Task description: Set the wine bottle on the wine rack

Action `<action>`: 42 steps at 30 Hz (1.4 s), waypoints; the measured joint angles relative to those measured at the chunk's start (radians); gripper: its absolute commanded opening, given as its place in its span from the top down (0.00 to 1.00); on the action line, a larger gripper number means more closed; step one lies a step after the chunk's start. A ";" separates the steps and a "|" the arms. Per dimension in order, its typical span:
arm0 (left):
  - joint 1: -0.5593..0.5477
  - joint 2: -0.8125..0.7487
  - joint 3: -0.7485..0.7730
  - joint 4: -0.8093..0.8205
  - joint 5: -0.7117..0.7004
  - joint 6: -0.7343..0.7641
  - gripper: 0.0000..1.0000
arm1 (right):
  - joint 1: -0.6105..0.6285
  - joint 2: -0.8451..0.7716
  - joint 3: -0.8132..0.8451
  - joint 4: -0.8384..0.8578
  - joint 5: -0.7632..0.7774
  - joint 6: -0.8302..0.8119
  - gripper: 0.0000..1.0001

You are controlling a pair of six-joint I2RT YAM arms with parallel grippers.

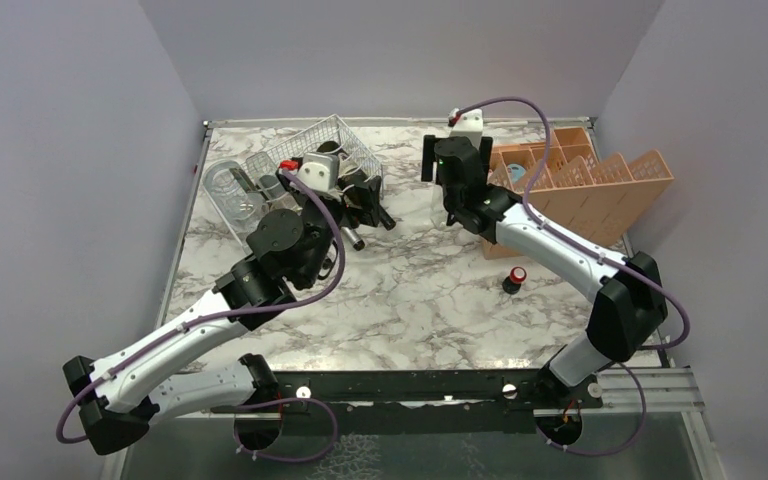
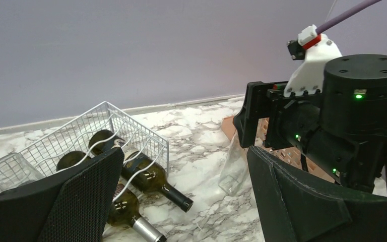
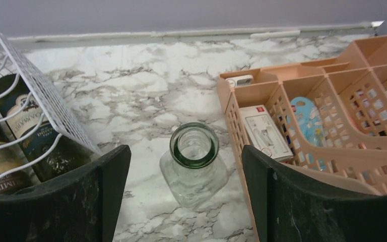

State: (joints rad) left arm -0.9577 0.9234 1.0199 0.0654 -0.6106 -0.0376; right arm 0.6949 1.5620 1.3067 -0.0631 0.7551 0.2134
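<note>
A clear glass wine bottle [image 3: 194, 164] stands upright on the marble table, right beside the orange crate. My right gripper [image 3: 185, 149] hangs over it, open, with a finger on each side of the neck and not touching it. The white wire wine rack [image 1: 332, 138] sits at the back left. Two dark green bottles [image 2: 146, 174] lie in it with their necks sticking out of the front. My left gripper [image 2: 185, 151] is open and holds nothing, just in front of the rack [image 2: 106, 123]. From there the clear bottle [image 2: 234, 169] shows under the right arm.
The orange divided crate [image 1: 600, 185] with small packets stands at the back right, close against the clear bottle. A small black bottle with a red cap [image 1: 513, 279] stands mid-table on the right. Clear containers lie in the left part of the rack. Grey walls enclose the table.
</note>
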 measured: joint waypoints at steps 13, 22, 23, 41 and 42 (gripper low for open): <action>0.000 0.077 0.009 0.001 0.058 0.002 0.01 | -0.036 0.036 -0.044 0.021 -0.068 -0.011 0.85; 0.000 0.094 -0.010 0.067 0.092 0.015 0.01 | -0.036 -0.033 -0.088 0.006 -0.128 -0.064 0.99; 0.000 0.103 -0.032 0.095 0.092 0.024 0.01 | -0.036 -0.046 -0.091 0.000 -0.141 -0.068 0.99; 0.108 0.437 -0.281 0.478 0.462 0.082 0.01 | -0.036 -0.268 -0.083 -0.171 -0.354 -0.050 0.99; 0.111 0.450 -0.289 0.510 0.484 0.072 0.01 | -0.036 -0.280 -0.083 -0.176 -0.365 -0.048 0.99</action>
State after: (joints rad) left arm -0.8467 1.3731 0.7307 0.5751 -0.1261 0.0341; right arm 0.6590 1.2823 1.2240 -0.2390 0.3904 0.1654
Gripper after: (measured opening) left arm 0.987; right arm 0.321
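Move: The last clear bottle stands upright just under the right hand's open fingers, about 1 cm ahead, its middle some 14 cm down. The pink basket is centred roughly 23 cm to the right of that hand and level with it. The wine rack lies some 31 cm to its left, also level, and the red-topped stopper about 16 cm back and 13 cm right. From the left hand the bottle is about 16 cm ahead, 18 cm right and 27 cm below. The right fingers close on the clear bottle's neck after sinking about 4 cm around it, then lift it some 7 cm and draw it back about as far, turning counter-clockwise. The open left hand drops nearly 20 cm, mostly in the second half, swinging right and a little forward towards the bottle's body and turning some 20 degrees clockwise. ##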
